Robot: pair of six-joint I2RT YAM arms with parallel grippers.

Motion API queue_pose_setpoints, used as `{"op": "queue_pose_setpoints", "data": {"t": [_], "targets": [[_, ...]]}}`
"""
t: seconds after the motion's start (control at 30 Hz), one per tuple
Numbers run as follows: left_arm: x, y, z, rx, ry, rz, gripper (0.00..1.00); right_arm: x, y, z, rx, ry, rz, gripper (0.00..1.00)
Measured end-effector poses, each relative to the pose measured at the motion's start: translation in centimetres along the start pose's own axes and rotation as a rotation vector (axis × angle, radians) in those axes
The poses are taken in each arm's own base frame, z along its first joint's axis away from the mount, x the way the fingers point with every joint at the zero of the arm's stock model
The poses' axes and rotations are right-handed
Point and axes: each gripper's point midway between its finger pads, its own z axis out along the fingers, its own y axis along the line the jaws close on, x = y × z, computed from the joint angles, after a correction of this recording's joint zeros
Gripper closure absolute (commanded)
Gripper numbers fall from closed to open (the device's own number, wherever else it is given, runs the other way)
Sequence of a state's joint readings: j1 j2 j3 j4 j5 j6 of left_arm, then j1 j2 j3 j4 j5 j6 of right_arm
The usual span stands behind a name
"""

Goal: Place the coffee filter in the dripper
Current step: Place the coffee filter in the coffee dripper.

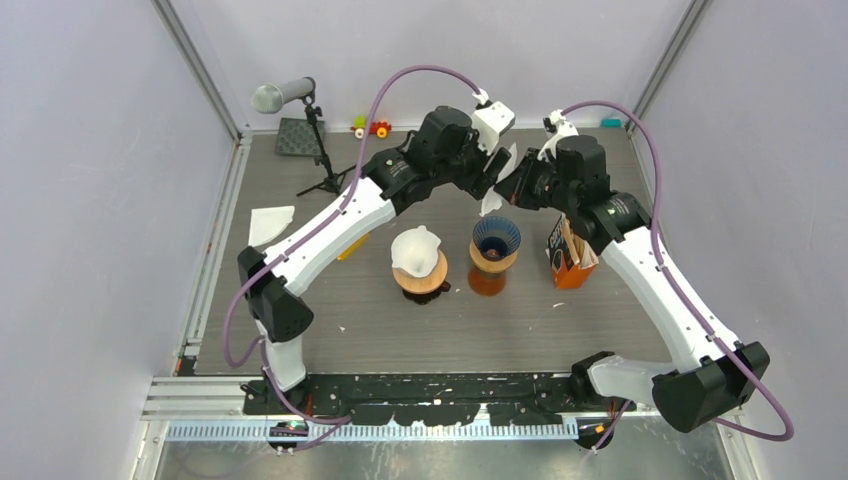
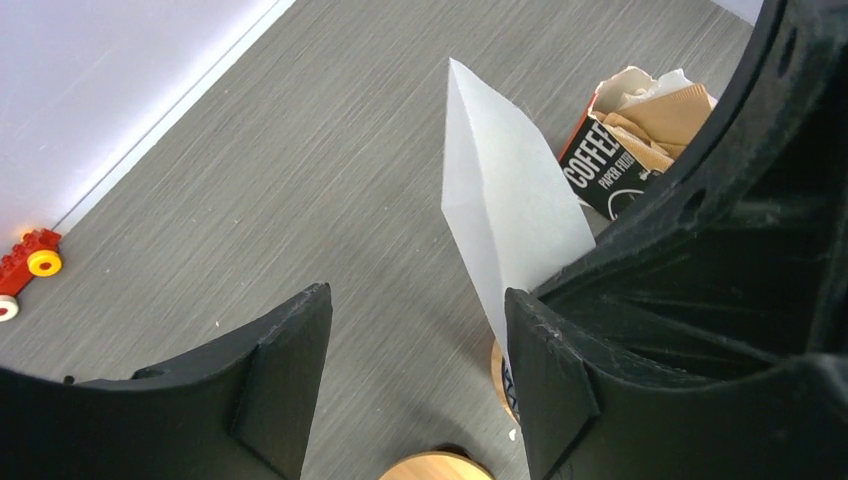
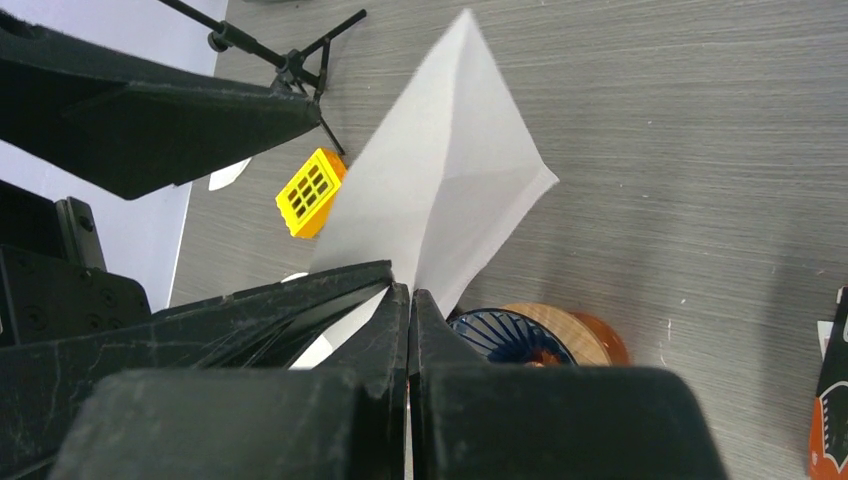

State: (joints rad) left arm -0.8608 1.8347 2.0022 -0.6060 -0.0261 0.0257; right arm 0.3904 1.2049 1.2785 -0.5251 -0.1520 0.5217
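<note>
A white paper coffee filter (image 3: pixel 440 190) hangs in the air, pinched at its lower edge by my shut right gripper (image 3: pixel 410 292). In the top view the filter (image 1: pixel 491 202) sits between the two wrists, just behind the dripper. The dripper (image 1: pixel 496 240) is a dark blue ribbed cone on an amber base, and it lies right below the filter in the right wrist view (image 3: pixel 515 335). My left gripper (image 2: pixel 417 295) is open with mostly table showing between its fingers. The filter (image 2: pixel 500 200) runs down against its right finger (image 2: pixel 550 370).
A second dripper lined with a white filter (image 1: pixel 418 252) stands on a wooden stand to the left. The box of paper filters (image 1: pixel 570 260) stands to the right. A loose filter (image 1: pixel 268 222), a yellow block (image 3: pixel 312 190), a microphone stand (image 1: pixel 318 150) and a toy car (image 1: pixel 372 127) lie at the left and back.
</note>
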Motion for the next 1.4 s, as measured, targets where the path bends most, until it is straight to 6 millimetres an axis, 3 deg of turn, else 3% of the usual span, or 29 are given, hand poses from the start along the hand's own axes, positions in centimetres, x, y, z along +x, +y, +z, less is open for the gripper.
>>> {"op": "queue_pose_setpoints", "data": {"t": [0.13, 0.37, 0.57, 0.7, 1.1, 1.4], "targets": [[0.0, 0.0, 0.4, 0.001, 0.001, -0.003, 0.43, 0.3, 0.0, 0.1, -0.003, 0.009, 0.0, 1.0], [0.3, -0.6, 0.7, 0.026, 0.009, -0.017, 0.68, 0.3, 0.0, 0.1, -0.004, 0.008, -0.001, 1.0], [0.3, -0.9, 0.7, 0.045, 0.008, -0.019, 0.99, 0.4, -0.2, 0.2, -0.003, 0.008, -0.009, 1.0], [0.3, -1.0, 0.7, 0.048, 0.008, -0.018, 1.0, 0.3, -0.4, 0.1, 0.009, -0.003, -0.022, 0.98], [1.0, -1.3, 0.9, 0.049, 0.026, -0.063, 1.0, -0.6, -2.0, -0.1, 0.092, -0.05, -0.065, 0.76], [1.0, -1.7, 0.9, 0.056, 0.027, -0.065, 1.0, -0.2, -2.7, 0.3, 0.123, -0.035, -0.081, 0.7]]}}
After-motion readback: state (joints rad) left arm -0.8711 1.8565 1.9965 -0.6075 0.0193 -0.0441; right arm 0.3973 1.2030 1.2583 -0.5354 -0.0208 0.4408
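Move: The filter, still pinched in the right gripper, has its middle about 3 cm to the right of the left hand point and 1 cm below it. From the right hand point that middle is about 2 cm ahead, 1 cm left and 1 cm up. From the right hand, the blue dripper lies some 11 cm below and 5 cm back, the brown dripper 13 cm left, 6 cm back and 22 cm below, and the filter box 16 cm right, 3 cm back and 22 cm below. Ease the left gripper about 1 cm right and slightly down while shutting its open fingers, so they pinch the filter that the right fingers still hold. Only then open the right gripper to roughly a third, shifting it some 2 cm right, then about 1 cm down, its left side rolling down slightly. Meanwhile keep the left grip and sink a little further. ##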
